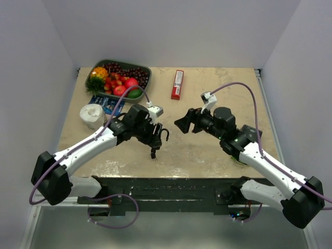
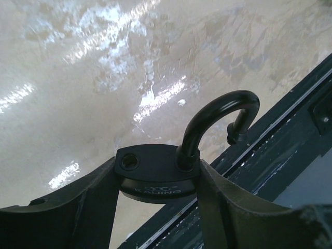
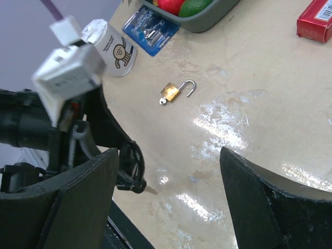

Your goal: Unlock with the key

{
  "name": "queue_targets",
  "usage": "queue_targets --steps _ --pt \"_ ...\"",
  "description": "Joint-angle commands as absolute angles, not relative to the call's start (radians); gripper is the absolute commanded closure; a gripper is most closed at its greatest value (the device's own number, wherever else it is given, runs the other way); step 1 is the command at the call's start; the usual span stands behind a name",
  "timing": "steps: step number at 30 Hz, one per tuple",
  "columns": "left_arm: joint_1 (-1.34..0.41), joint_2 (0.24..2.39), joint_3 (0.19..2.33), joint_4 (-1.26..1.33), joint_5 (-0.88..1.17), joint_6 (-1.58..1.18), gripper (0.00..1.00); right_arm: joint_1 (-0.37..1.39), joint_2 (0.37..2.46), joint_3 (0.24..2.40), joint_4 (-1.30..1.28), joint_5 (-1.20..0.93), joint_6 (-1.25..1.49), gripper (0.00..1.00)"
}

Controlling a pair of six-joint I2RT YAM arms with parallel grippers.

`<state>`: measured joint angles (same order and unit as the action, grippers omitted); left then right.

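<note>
My left gripper (image 1: 155, 133) is shut on the body of a black padlock (image 2: 155, 174), one finger on each side. The padlock's shackle (image 2: 218, 119) has swung open, and its free end is out of the hole. The key (image 1: 154, 152), a small bunch with black heads, hangs just under the padlock, above the table. In the right wrist view the key (image 3: 129, 170) shows beside my left finger. My right gripper (image 1: 181, 124) hangs open and empty a little to the right of the padlock, and its jaws (image 3: 168, 153) are wide apart.
A small brass padlock (image 3: 171, 92) lies open on the table. A white toilet roll (image 1: 92, 115) and a blue packet (image 1: 106, 103) sit at the left. A grey tray (image 1: 145, 83) of fruit stands at the back left, with a red box (image 1: 177, 84) to its right.
</note>
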<state>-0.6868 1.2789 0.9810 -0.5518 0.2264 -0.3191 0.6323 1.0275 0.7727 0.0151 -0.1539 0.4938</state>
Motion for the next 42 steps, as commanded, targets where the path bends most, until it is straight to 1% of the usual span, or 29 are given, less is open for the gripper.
queue_targets --steps 1,6,9,18,20,23,27,29,30,42 --pt "-0.684 1.376 0.983 -0.506 0.299 -0.316 1.0 0.626 0.988 0.755 0.011 -0.114 0.502 0.18" --pt "-0.667 1.526 1.045 -0.488 0.327 -0.262 1.0 0.623 0.937 0.738 0.003 -0.098 0.505 0.18" --pt "-0.64 1.607 1.071 -0.456 0.327 -0.253 1.0 0.621 0.91 0.727 -0.044 -0.086 0.503 0.18" --pt "-0.632 1.764 1.215 -0.449 0.218 -0.245 1.0 0.62 0.822 0.692 -0.086 -0.063 0.499 0.18" --pt "-0.632 1.781 1.239 -0.448 0.193 -0.25 1.0 0.62 0.813 0.687 -0.087 -0.061 0.497 0.18" --pt "-0.632 1.812 1.276 -0.46 0.103 -0.258 1.0 0.618 0.804 0.678 -0.087 -0.058 0.497 0.18" --pt "-0.632 1.838 1.279 -0.448 0.013 -0.278 1.0 0.617 0.796 0.669 -0.084 -0.06 0.497 0.18" --pt "-0.632 1.844 1.278 -0.443 0.003 -0.287 1.0 0.617 0.792 0.664 -0.087 -0.06 0.491 0.18" --pt "-0.632 1.848 1.278 -0.439 -0.041 -0.297 1.0 0.617 0.787 0.664 -0.087 -0.06 0.491 0.18" --pt "-0.612 1.93 1.301 -0.4 -0.093 -0.364 1.0 0.617 0.764 0.646 -0.095 -0.06 0.494 0.18"
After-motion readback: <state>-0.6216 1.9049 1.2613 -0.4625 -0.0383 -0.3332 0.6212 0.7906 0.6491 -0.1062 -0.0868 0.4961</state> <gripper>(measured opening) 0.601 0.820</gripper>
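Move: The left hand already holds the black padlock, open, with its keys in it. The clear bit of table it goes to is about 12 cm ahead and 13 below. The gold padlock lies some 9 cm left of that spot and 1 cm farther out. The blue packet is roughly 28 cm ahead of the left hand and 25 to its left. From the empty right hand, the spot is about 6 cm ahead, 12 left and 22 below. Down first, some 10 cm, then forward about 12 cm low over the table, the left hand carries the black padlock in beside the gold padlock and sinks a last 2 cm. Its grip stays shut on the padlock body while the wrist tips the fingers about 20 degrees nearer to straight down. The right hand, open and empty, backs off some 5 cm to the right and back. ##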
